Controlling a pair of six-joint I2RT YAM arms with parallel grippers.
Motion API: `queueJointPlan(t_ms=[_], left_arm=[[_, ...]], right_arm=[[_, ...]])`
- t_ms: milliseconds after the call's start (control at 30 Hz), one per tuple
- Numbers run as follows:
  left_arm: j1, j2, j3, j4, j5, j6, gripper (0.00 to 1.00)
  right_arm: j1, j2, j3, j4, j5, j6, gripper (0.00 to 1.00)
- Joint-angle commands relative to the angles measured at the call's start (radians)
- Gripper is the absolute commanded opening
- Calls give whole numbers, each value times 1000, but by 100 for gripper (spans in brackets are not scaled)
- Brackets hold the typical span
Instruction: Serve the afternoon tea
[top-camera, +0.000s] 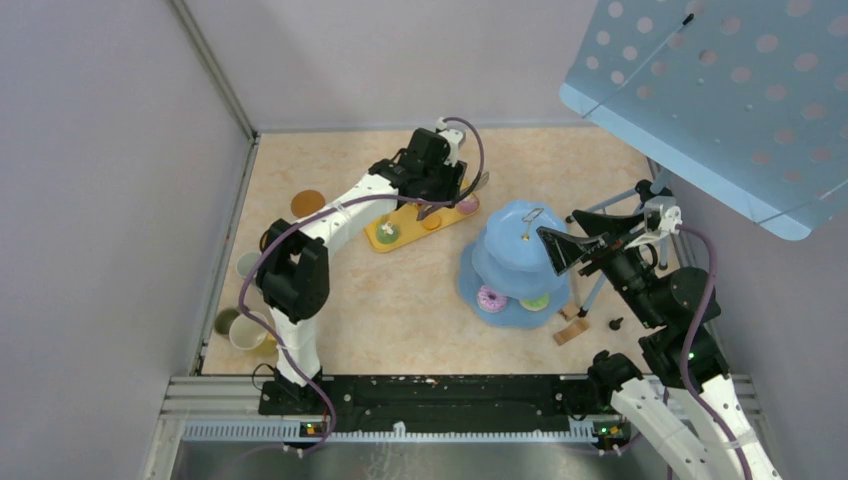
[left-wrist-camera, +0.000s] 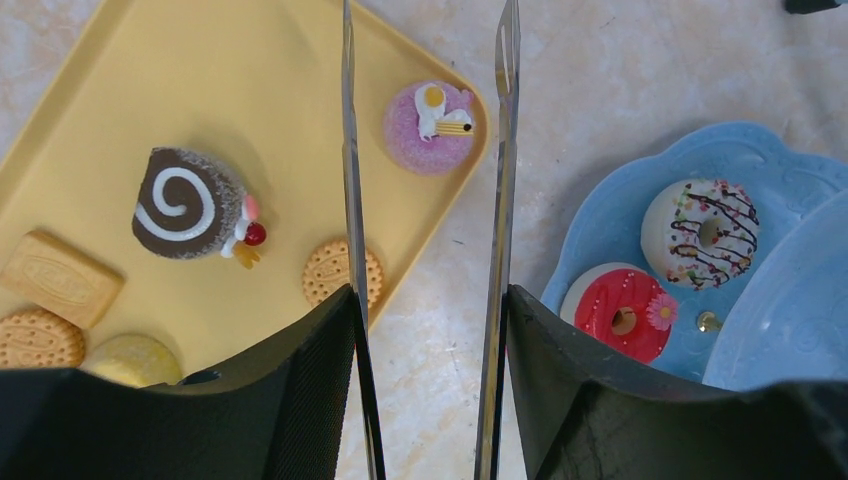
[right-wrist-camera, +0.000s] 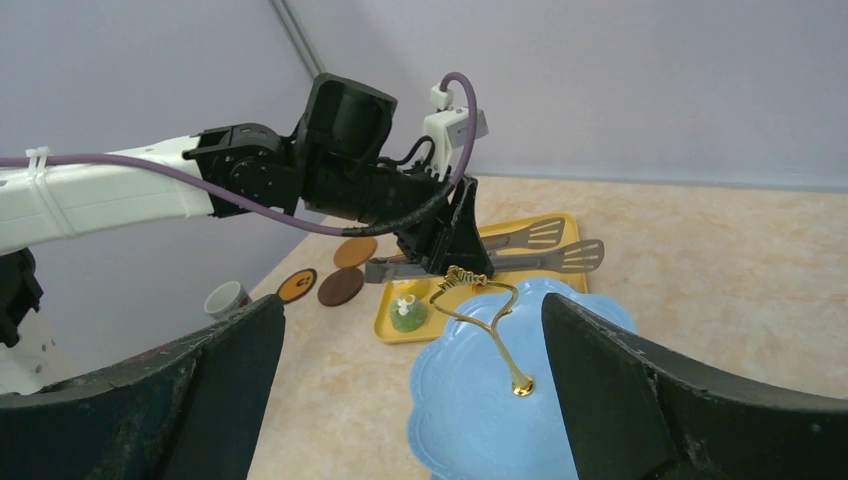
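My left gripper (left-wrist-camera: 430, 300) is shut on the long metal tongs (left-wrist-camera: 347, 150), whose two blades stand apart, empty, over the right edge of the yellow tray (left-wrist-camera: 250, 100). On the tray lie a pink cupcake (left-wrist-camera: 430, 127), a chocolate swirl cupcake (left-wrist-camera: 190, 203) and orange biscuits (left-wrist-camera: 330, 270). The pale-blue stand (top-camera: 515, 245) is right of the tray; a lower tier holds a white donut (left-wrist-camera: 706, 232) and a red donut (left-wrist-camera: 618, 310). My right gripper (right-wrist-camera: 412, 310) hangs open just above the stand's bare top tier (right-wrist-camera: 480, 400) and gold handle (right-wrist-camera: 480, 300).
Brown coasters (right-wrist-camera: 341, 286) and a grey mug (right-wrist-camera: 225, 298) sit left of the tray by the wall. More mugs (top-camera: 245, 333) stand at the near left. Wooden blocks (top-camera: 571, 332) lie right of the stand. A blue perforated panel (top-camera: 720, 90) overhangs the far right.
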Motion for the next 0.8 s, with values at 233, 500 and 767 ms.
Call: queueJointPlan(t_ms=[233,500,767], left_arm=[[-44,-11,-69,19,-30,0,60],[-42,6,-96,14,-77,-23,59],[-42,3,-113,15,-73,-30,60]], right_arm=[[-8,3,28,43,-12,5,98],[-8,3,26,51,-19,9,98],[-8,-7,23,39,-15,8,98]])
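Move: The purple bun in the tray's right corner lies about 5 cm ahead of my left hand, 5 cm to its right and some 13 cm below; the hand already holds the tongs, whose tips reach past the bun. From the bun, the chocolate roll sits about 12 cm left and 2 cm farther out, the round biscuit 8 cm left and 4 cm nearer, and the cake stand about 10 cm right and 19 cm nearer. From my right hand the bun is about 25 cm ahead and 15 cm left, far below. I draw the tongs back about 3 cm while sinking about 4.5 cm with my left hand, so their overshooting tips come back and down towards the purple bun. I drift slightly right, then left again, tipping the wrist some 5–10 degrees. My grip holds the tongs' arms apart; I slow over the second half. Contact with the bun can't be seen. ##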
